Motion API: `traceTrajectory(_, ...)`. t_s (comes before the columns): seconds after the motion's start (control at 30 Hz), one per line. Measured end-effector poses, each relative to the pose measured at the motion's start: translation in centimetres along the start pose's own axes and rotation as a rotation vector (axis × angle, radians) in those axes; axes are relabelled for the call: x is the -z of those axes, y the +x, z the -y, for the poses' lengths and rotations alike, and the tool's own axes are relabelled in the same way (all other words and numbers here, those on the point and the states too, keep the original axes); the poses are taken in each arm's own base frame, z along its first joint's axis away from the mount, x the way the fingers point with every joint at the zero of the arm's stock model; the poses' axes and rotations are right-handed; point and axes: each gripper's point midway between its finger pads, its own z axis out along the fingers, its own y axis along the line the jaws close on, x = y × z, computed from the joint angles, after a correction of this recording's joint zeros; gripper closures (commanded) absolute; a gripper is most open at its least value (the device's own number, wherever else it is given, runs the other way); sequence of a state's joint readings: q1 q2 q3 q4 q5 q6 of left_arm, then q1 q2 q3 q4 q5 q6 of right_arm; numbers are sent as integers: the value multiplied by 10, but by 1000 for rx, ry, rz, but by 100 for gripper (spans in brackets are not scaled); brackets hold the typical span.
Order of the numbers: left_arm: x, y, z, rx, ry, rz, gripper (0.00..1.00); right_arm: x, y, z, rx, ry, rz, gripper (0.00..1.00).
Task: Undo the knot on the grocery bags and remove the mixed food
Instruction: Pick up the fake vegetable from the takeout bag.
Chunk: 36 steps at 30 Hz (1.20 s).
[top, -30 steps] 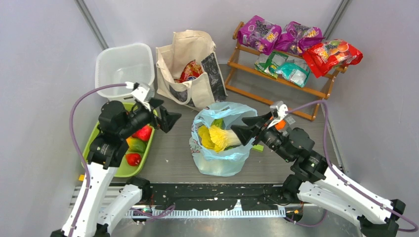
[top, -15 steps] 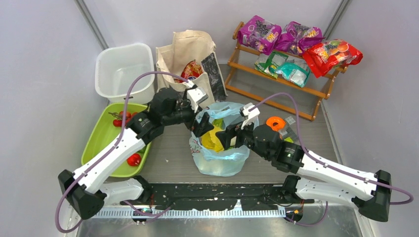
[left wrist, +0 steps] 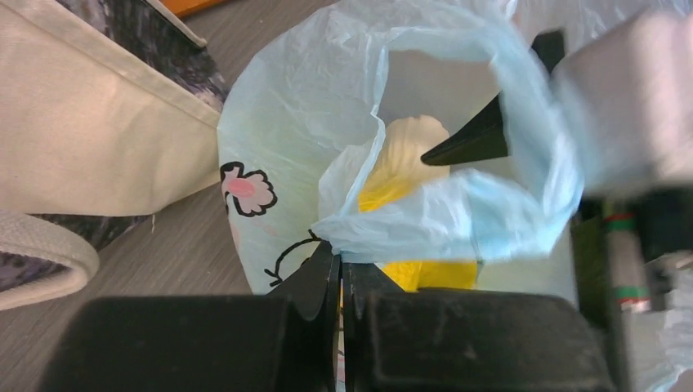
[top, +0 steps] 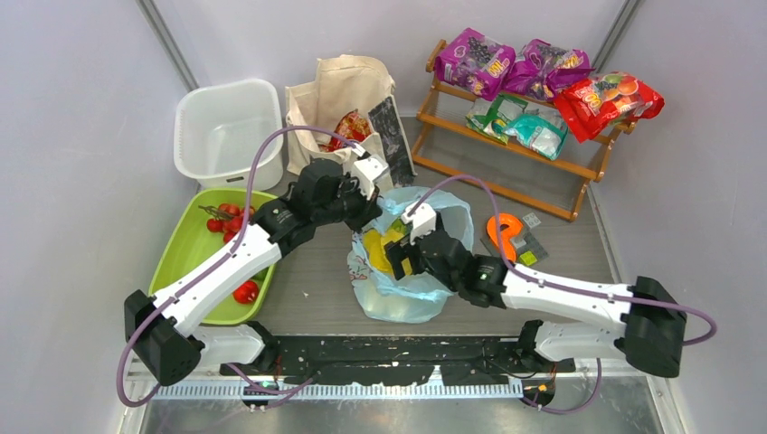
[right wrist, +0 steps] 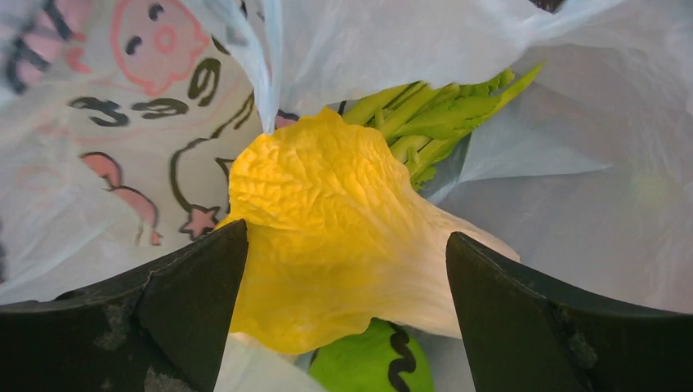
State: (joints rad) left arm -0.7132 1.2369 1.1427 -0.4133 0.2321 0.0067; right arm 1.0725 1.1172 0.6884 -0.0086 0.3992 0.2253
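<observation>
The light-blue plastic bag (top: 407,298) stands with its mouth open, and no knot shows. My left gripper (top: 371,217) is at its far-left rim, shut on a fold of the bag's film (left wrist: 441,220). Inside lie a yellow vegetable (right wrist: 327,220), green stalks (right wrist: 425,122) and a green fruit (right wrist: 368,359). My right gripper (right wrist: 345,233) is down in the bag, open, with one finger on each side of the yellow vegetable (top: 373,258) and not closed on it. Behind the bag stands the cream canvas tote (top: 344,99) with a red-orange packet (top: 351,128) in it.
A white tub (top: 226,127) stands at the back left. In front of it a green tray (top: 176,262) holds small red fruits. The wooden rack (top: 506,172) at the back right carries purple, teal and red packets. An orange ring-shaped thing (top: 503,228) lies right of the bag.
My left arm swung from beside the green tray to the bag's rim and its jaws shut there. My right gripper pushed forward into the bag and opened wider.
</observation>
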Motion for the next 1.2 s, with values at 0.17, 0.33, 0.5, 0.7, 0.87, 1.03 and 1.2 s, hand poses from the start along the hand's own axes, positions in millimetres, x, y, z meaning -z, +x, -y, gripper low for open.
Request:
traceTrajectory(0.17,1,-4,-9,2,-52,18,100,-20,21,-1,130,-10,-82,2)
traceTrajectory(0.33,6,-4,-15,3,-96,28,100,-30,27,-4,221,-62,-121,3)
traceTrajectory(0.5,10,-6,-18,7,-116,38,100,-44,38,-1,273,-87,-174,2)
traceTrajectory(0.7,12,-7,-20,15,-134,42,100,-59,50,1,283,-95,-204,35)
traceTrajectory(0.87,13,-4,-22,15,-147,39,100,-64,43,4,257,-88,-168,83)
traceTrajectory(1.03,14,-1,-25,16,-163,34,100,-60,37,8,231,-80,-137,95)
traceTrajectory(1.2,15,0,-26,15,-171,33,100,-35,10,10,198,-91,-28,95)
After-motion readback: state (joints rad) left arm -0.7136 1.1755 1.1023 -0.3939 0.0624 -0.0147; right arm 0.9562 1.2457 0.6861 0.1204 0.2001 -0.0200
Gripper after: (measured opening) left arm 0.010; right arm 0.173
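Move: The yellow cabbage lies in the open bag about 3 cm ahead of the right hand, 2 cm to its left and 7 below. Green stalks show some 5 cm beyond the cabbage at much the same height, and the rim corner held by the left hand is about 8 cm ahead, 6 left and 2 above the right hand. From the left hand the cabbage is roughly 4 cm back, 6 right and 9 below. Right hand dips about 7 cm and forward, pinches cabbage leaves, rises 5; left holds bag rim, edging left. ##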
